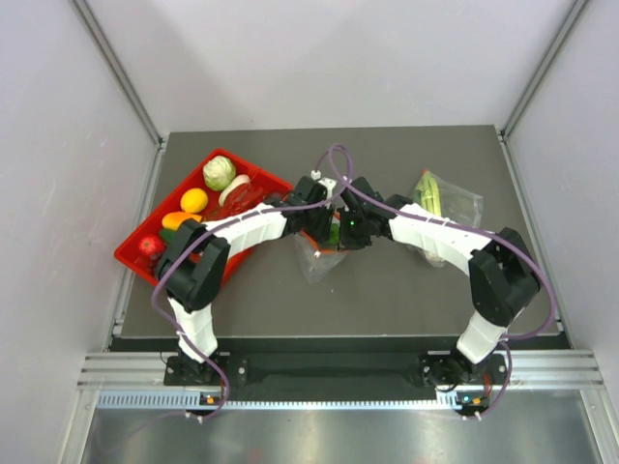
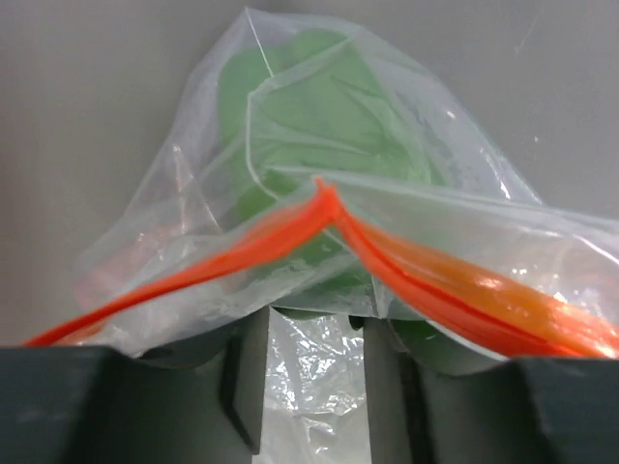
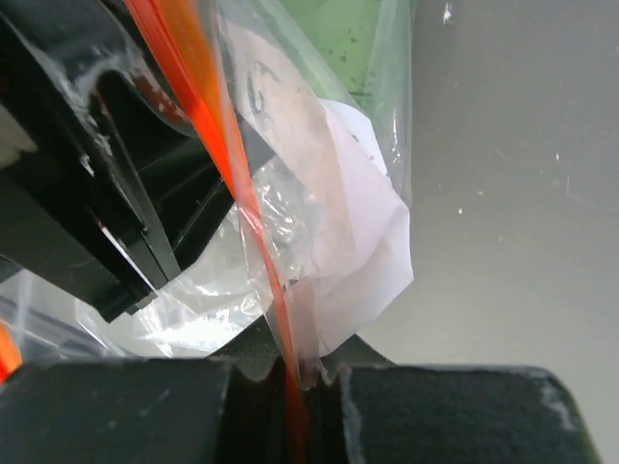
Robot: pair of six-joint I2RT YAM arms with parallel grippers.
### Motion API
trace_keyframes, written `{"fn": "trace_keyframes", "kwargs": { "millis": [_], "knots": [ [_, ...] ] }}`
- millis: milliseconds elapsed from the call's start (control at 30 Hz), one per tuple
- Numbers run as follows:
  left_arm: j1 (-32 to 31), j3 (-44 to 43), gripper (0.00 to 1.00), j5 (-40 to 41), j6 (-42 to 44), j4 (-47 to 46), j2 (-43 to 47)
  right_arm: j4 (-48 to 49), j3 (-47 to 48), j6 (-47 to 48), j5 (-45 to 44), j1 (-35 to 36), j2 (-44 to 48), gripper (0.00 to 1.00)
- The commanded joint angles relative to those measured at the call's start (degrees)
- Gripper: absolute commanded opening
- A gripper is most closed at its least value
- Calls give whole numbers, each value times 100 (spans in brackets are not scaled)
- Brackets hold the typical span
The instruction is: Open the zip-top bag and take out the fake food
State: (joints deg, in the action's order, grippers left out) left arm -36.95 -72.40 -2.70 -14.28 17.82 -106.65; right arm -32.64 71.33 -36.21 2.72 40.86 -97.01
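Note:
The zip-top bag [image 1: 317,263] lies crumpled mid-table, under both grippers. In the left wrist view the bag [image 2: 329,116] holds green fake food [image 2: 319,106], and its red-orange zip strip [image 2: 242,256] peaks above my fingers. My left gripper [image 2: 314,387] has its fingers apart with crinkly plastic between them; it also shows in the top view [image 1: 314,217]. My right gripper [image 3: 300,387] is shut on the zip strip [image 3: 242,213]; it also shows in the top view [image 1: 346,227]. A pale green cabbage [image 1: 219,172] sits in the red tray.
The red tray [image 1: 131,253] at the left also holds an orange fruit [image 1: 193,200] and a red fruit [image 1: 150,245]. A clear bag with a leek [image 1: 447,198] lies at the right. Grey walls close in the table's left, right and far sides.

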Motion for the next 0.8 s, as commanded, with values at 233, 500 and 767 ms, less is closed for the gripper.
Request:
{"fn": "trace_keyframes", "kwargs": {
  "millis": [233,500,767],
  "knots": [
    [-14,42,25,-477,426,396,635,-57,425,8,-219,-34,-28,0],
    [-5,139,25,-1566,795,1213,1208,-172,408,43,-413,-368,156,0],
    [12,288,25,-1918,1226,1847,1550,-190,513,175,-483,-623,156,0]
  ]
}}
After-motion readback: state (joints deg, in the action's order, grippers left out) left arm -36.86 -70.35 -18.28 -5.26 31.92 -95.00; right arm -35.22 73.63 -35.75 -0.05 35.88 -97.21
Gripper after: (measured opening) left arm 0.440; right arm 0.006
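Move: The green pepper is already in the left fingers, its middle about 2 cm ahead of the hand point, 2 cm to its right and 1 cm lower. The zip edge in the right fingers is roughly 4 cm back from the left hand, 6 cm to its right and 4 cm higher; the clear bag's bottom lies about 10 cm back and 3 cm left. The red bin's middle is some 32 cm left, level with it. From the right hand, the pepper is about 6 cm ahead, 4 cm left and 5 cm down. After a brief pause the left hand keeps its grip on the green pepper and draws it back about 7.5 cm and up about 5 cm, rising early and finishing almost level, towards the open mouth of the bag while turning some 15 degrees clockwise. Meanwhile the right hand, still pinching the zip edge shut in its fingers, carries that edge about 3 cm forward and 3 cm to the right, away from the left hand. ##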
